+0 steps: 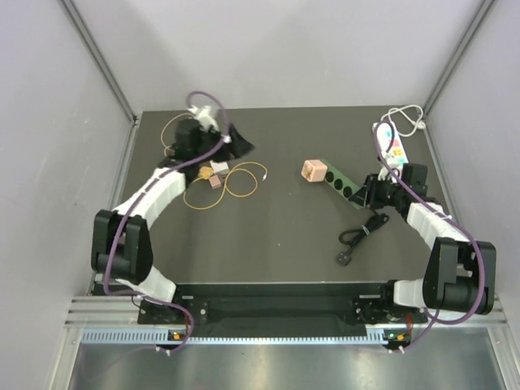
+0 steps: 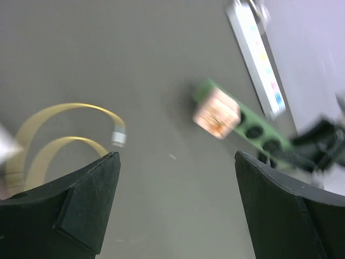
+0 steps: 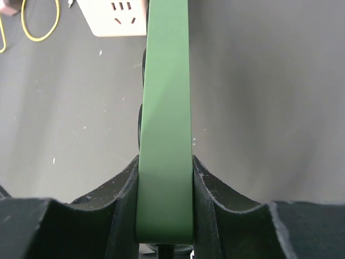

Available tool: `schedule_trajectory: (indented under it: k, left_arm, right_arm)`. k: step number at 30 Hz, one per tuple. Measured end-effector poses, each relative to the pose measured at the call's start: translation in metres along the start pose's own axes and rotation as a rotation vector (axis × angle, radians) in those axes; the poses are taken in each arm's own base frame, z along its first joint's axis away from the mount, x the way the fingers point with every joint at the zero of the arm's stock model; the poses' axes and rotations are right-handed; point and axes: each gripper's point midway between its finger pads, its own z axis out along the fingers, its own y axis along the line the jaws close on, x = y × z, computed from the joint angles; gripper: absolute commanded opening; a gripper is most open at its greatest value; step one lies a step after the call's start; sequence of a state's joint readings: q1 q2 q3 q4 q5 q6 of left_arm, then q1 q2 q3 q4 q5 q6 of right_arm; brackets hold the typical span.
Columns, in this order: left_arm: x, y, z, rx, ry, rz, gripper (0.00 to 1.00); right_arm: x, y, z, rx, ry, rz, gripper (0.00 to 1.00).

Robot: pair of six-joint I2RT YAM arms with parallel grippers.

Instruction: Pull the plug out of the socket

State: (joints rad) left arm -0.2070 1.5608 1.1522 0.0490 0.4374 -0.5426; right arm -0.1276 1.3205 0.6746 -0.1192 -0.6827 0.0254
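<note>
The socket is a green power strip lying at an angle right of the table's middle. The plug, a pinkish cube, sits in its left end. My right gripper is shut on the strip's right end; in the right wrist view both fingers press the green body, and the plug shows pale at the far end. My left gripper hangs open and empty at the back left, well away from the plug. Its view looks across at the plug and the strip.
A white power strip with its white cord lies at the back right. The socket's black cord trails toward the front. Yellow cable loops and three small blocks lie under the left arm. Grey walls close in three sides.
</note>
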Motion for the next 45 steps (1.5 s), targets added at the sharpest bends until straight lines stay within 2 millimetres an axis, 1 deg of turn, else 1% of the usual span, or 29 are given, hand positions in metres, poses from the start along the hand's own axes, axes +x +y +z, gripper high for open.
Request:
schedule_trajectory:
  k: [2,4,5,6,8,12,15,23,31,37,39,41,45]
  left_arm:
    - [0.038,-0.034,0.016,0.077,0.092,0.038,0.92]
    - [0.069,-0.059,0.027,0.126,0.162,0.07,0.92]
    - [0.085,-0.068,0.032,0.143,0.195,0.088,0.92]
    - [0.095,-0.073,0.036,0.149,0.216,0.102,0.92]
    - [0.114,-0.074,0.048,0.134,0.251,0.127,0.92]
    - [0.136,-0.071,0.072,0.079,0.281,0.185,0.92]
    - [0.147,-0.07,0.088,0.046,0.294,0.228,0.92]
    - [0.156,-0.072,0.121,0.027,0.297,0.289,0.91]
    - [0.169,-0.069,0.137,0.054,0.333,0.317,0.89]
    - [0.181,-0.073,0.15,0.09,0.372,0.315,0.83]
    - [0.183,-0.075,0.152,0.103,0.379,0.314,0.79]
    - [0.185,-0.077,0.154,0.112,0.383,0.313,0.75]
    - [0.187,-0.079,0.154,0.122,0.392,0.314,0.61]
  right_arm:
    - [0.001,0.002,0.0,-0.016,0.004,-0.006,0.0]
    - [0.002,0.004,0.0,-0.032,0.008,-0.011,0.0]
    - [0.002,0.005,0.001,-0.039,0.009,-0.012,0.0]
    - [0.003,0.006,0.001,-0.046,0.01,-0.015,0.0]
    - [0.004,0.008,0.001,-0.059,0.013,-0.015,0.0]
    - [0.005,0.01,0.002,-0.076,0.019,-0.01,0.0]
    - [0.006,0.012,0.002,-0.087,0.022,-0.007,0.0]
    - [0.009,0.012,0.003,-0.098,0.031,0.001,0.0]
    - [0.009,0.013,0.003,-0.104,0.032,0.002,0.0]
    - [0.01,0.014,0.004,-0.113,0.036,0.006,0.0]
    - [0.011,0.015,0.004,-0.117,0.039,0.008,0.0]
    - [0.011,0.015,0.005,-0.122,0.04,0.01,0.0]
    - [0.011,0.016,0.004,-0.127,0.04,0.01,0.0]
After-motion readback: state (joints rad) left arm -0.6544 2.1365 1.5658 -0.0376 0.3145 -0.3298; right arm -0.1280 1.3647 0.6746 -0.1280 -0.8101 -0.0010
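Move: The plug, a pink cube on the socket's outer end, lies some 24 cm to the left gripper's right, level fore-and-aft and about 15 cm below. The middle of the green socket strip is about 9 cm right of the plug and 4 cm nearer the base. The yellow cable's tip lies on the table about 16 cm left of the plug and 1 cm back. From the right gripper, which holds the strip, the plug is about 15 cm left, 8 cm ahead and slightly lower. Bring the left gripper some 21 cm right and 14 cm down to the plug, wide open, turning it about 25 degrees clockwise and rolling its left side up. Over the last stretch, close the fingers onto the plug's two sides. Meanwhile keep the right grip on the socket strip and ease it about 2 cm left and slightly back, turning slightly counter-clockwise. ##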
